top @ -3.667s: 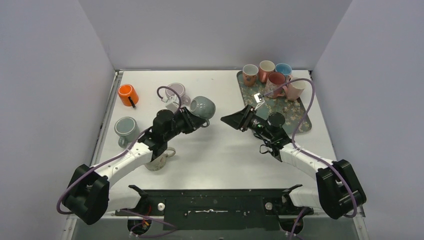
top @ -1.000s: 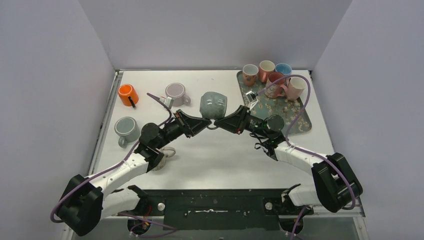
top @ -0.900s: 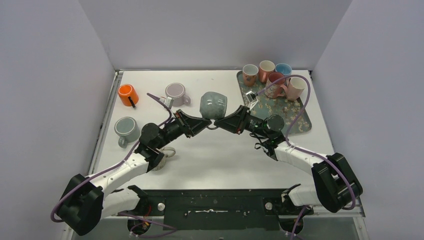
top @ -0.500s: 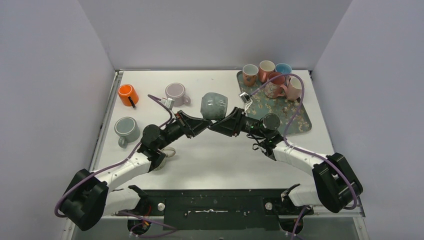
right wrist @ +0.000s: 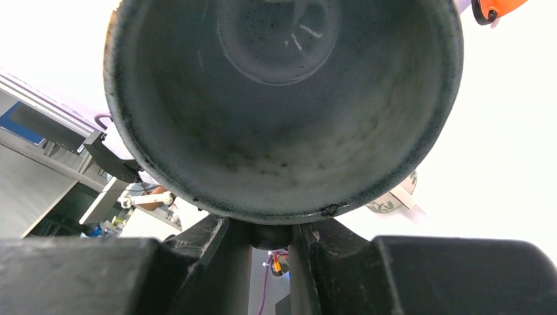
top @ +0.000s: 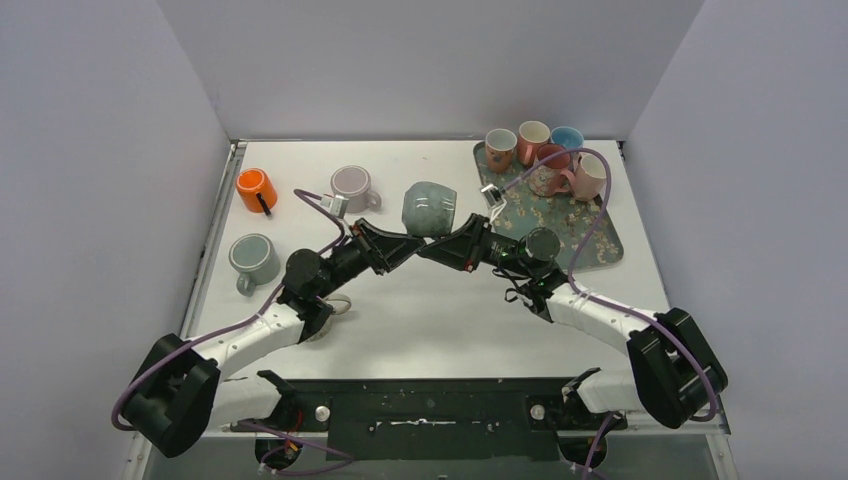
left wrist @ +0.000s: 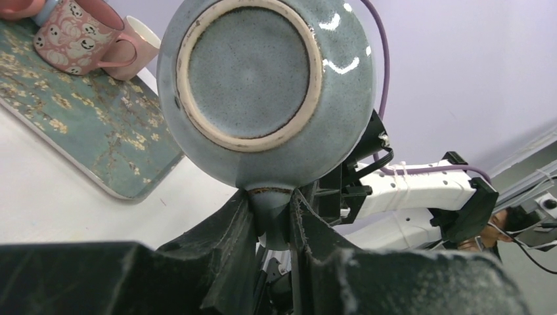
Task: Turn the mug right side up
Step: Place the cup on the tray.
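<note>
The blue-grey glazed mug (top: 428,208) hangs in the air over the middle of the table, lying on its side with its handle pointing down toward the arms. My left gripper (top: 413,244) is shut on the handle from the left; its wrist view faces the mug's base (left wrist: 249,72), with the handle between the fingers (left wrist: 272,220). My right gripper (top: 430,249) is shut on the same handle from the right. Its wrist view looks into the mug's open mouth (right wrist: 282,98), with the handle stub pinched between the fingers (right wrist: 271,239).
A floral tray (top: 590,235) at the back right carries several upright mugs (top: 545,150). An orange mug (top: 256,189), a lilac mug (top: 352,185) and a grey mug (top: 250,255) stand on the left. A patterned mug (top: 325,320) sits under my left arm.
The right arm has shifted slightly left, its jaws now tight on the handle beside the left gripper. The mug has tipped a little; the left arm has barely moved.
</note>
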Available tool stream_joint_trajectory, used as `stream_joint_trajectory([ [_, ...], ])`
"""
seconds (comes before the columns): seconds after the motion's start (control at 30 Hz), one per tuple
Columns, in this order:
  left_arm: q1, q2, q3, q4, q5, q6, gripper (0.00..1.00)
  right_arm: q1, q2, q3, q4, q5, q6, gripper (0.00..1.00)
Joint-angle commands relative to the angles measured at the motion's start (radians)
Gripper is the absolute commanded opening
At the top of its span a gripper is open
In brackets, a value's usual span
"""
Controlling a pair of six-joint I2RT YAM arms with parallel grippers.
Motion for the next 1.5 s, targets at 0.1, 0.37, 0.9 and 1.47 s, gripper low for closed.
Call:
stream_joint_trajectory([
  [0.1,-0.013,-0.093,0.052,-0.121,-0.026,0.108,0.41,-0.059,-0.062,0.005,0.025,0.096,-0.069,0.00],
  [0.37,-0.014,-0.112,0.100,-0.362,-0.075,0.266,0.72,-0.190,-0.070,-0.019,0.000,0.082,-0.064,0.00],
  [0.9,-0.008,-0.118,0.405,-1.137,-0.207,0.812,0.97,-0.288,-0.095,0.260,-0.910,0.542,-0.627,0.00],
  [1.47,-0.008,-0.137,0.368,-1.290,-0.378,1.011,0.97,-0.231,0.372,0.591,-1.019,1.016,-0.750,0.00],
])
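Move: Between the raised hands, the grey mug is held sideways by its handle in both grippers, its body some 5 cm ahead of either. From the right hand the tray's middle lies about 20 cm ahead, 30 cm right and 26 cm below; on the tray the ghost mug is about 27 cm ahead and 29 cm right, the floral mug 33 cm ahead and 18 cm right. From the left hand the tray's middle is roughly 20 cm ahead, 31 cm right. Letting go of the handle, the left hand opens wide and sinks about 10 cm while drawing off to its left and a little forward, its fingers swinging down to face the table. Still pinching the handle, the right hand carries the mug forward, right and down, each by nearly 20 cm, to the tray's left side, turning clockwise and rolling some 60 degrees so its fingers point down; the descent steepens towards the end. ##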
